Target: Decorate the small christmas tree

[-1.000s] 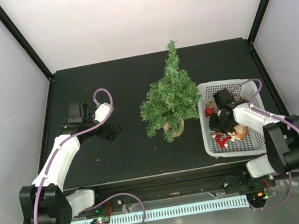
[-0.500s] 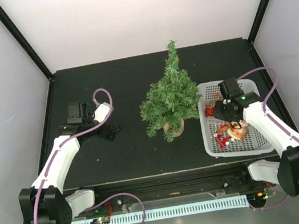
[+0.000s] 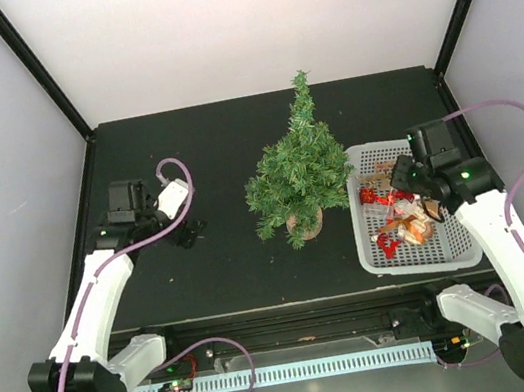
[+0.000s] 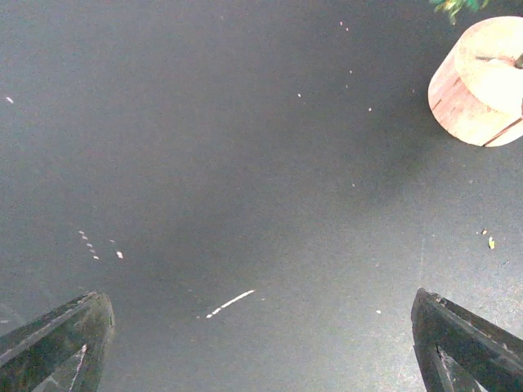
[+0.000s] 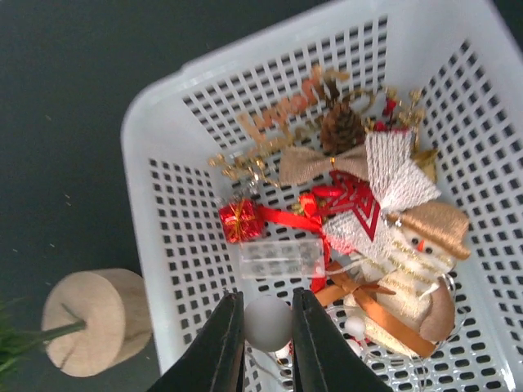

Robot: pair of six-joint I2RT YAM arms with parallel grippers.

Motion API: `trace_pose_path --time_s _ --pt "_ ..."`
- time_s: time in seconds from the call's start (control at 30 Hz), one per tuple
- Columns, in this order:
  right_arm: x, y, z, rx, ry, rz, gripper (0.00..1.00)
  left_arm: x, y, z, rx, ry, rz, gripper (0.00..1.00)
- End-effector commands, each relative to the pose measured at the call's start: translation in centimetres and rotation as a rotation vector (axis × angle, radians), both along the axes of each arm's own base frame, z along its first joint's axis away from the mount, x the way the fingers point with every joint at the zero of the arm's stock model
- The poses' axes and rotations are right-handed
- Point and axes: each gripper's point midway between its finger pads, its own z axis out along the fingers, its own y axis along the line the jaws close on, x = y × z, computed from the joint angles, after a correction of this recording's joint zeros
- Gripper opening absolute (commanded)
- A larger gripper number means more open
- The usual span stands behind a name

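The small christmas tree (image 3: 298, 171) stands mid-table on its round wooden base (image 3: 304, 221), upright, with nothing hung on it that I can see. The base also shows in the left wrist view (image 4: 482, 82) and the right wrist view (image 5: 94, 322). My right gripper (image 5: 267, 300) is shut on a small white ball (image 5: 267, 324), raised over the white basket (image 5: 139, 163). Thin wire trails from the ball down into the basket. From above, the right gripper (image 3: 408, 177) hangs over the basket's far end. My left gripper (image 4: 261, 339) is open over bare table, left of the tree.
The basket (image 3: 368, 256) sits right of the tree. It holds a red gift box (image 5: 241, 220), a clear battery case (image 5: 282, 259), a pine cone (image 5: 341, 126), a burlap bow (image 5: 319, 163), a red star (image 5: 353, 204) and a snowman figure (image 5: 425, 241). Black frame posts stand at the table's far corners.
The right arm has risen and drawn back toward the basket's far right, carrying the white ball up. The left arm has shifted slightly left, still open.
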Motion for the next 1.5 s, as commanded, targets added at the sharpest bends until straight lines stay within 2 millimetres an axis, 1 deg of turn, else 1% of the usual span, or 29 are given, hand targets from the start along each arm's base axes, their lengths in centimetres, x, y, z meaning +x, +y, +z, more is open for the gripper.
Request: trace_pose_path --time_s 0.0,0.2,0.23,0.37,0.5,0.6,0.83,0.97,1.17,1.3,1.47 --pt "-1.0 -1.2 4.1 -0.054 -0.079 -0.005 0.11 -0.7 0.7 4.0 0.078 -0.102 -0.052 0.99" --pt "-1.9 -1.5 9.0 -0.037 -0.21 -0.009 0.11 -2.1 0.3 9.2 0.072 -0.217 -0.093 0.99" --pt "-2.0 -1.4 10.1 -0.031 -0.242 -0.007 0.11 -2.4 0.2 10.2 0.066 -0.237 -0.102 0.99" --pt "-2.9 -1.6 13.3 -0.023 -0.327 0.0 0.11 -3.4 0.0 13.2 0.051 -0.279 -0.116 0.99" --pt "-3.9 -2.2 16.0 -0.04 -0.386 -0.004 0.11 -4.3 -0.4 15.4 0.03 -0.301 -0.133 0.99" --pt "-4.8 -2.5 18.4 -0.031 -0.45 -0.009 0.12 -4.9 -0.7 16.9 0.018 -0.31 -0.147 0.99" --pt "-6.7 -2.1 24.1 0.017 -0.585 0.024 0.13 -6.7 -1.3 20.0 0.019 -0.361 -0.205 0.99" --pt "-7.4 -1.7 27.1 0.053 -0.652 0.039 0.13 -8.0 -2.0 22.1 -0.006 -0.394 -0.25 0.99" --pt "-8.0 -0.7 31.9 0.127 -0.755 0.085 0.13 -10.3 -3.9 23.8 -0.085 -0.395 -0.37 0.99" --pt "-8.5 0.5 34.4 0.188 -0.803 0.142 0.14 -11.7 -5.3 23.6 -0.118 -0.377 -0.455 0.99" --pt "-9.6 1.5 37.3 0.242 -0.879 0.198 0.16 -12.6 -6.7 23.3 -0.126 -0.367 -0.519 0.99"
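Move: The right hand already pinches a white ball on a thin wire. The tree stands about 19 cm to its left, straight ahead 0, its middle near hand height. The basket's middle is some 17 cm below, 3 cm to the right and 1 cm back; the red gift box lies 5 cm left, 3 cm ahead and 18 cm down. From the left hand the tree is about 21 cm right, 2 cm back and 2 cm up. Right hand lifts its pinched ball 35 cm from the basket, tilting level; open left rises 23 cm, backing. ##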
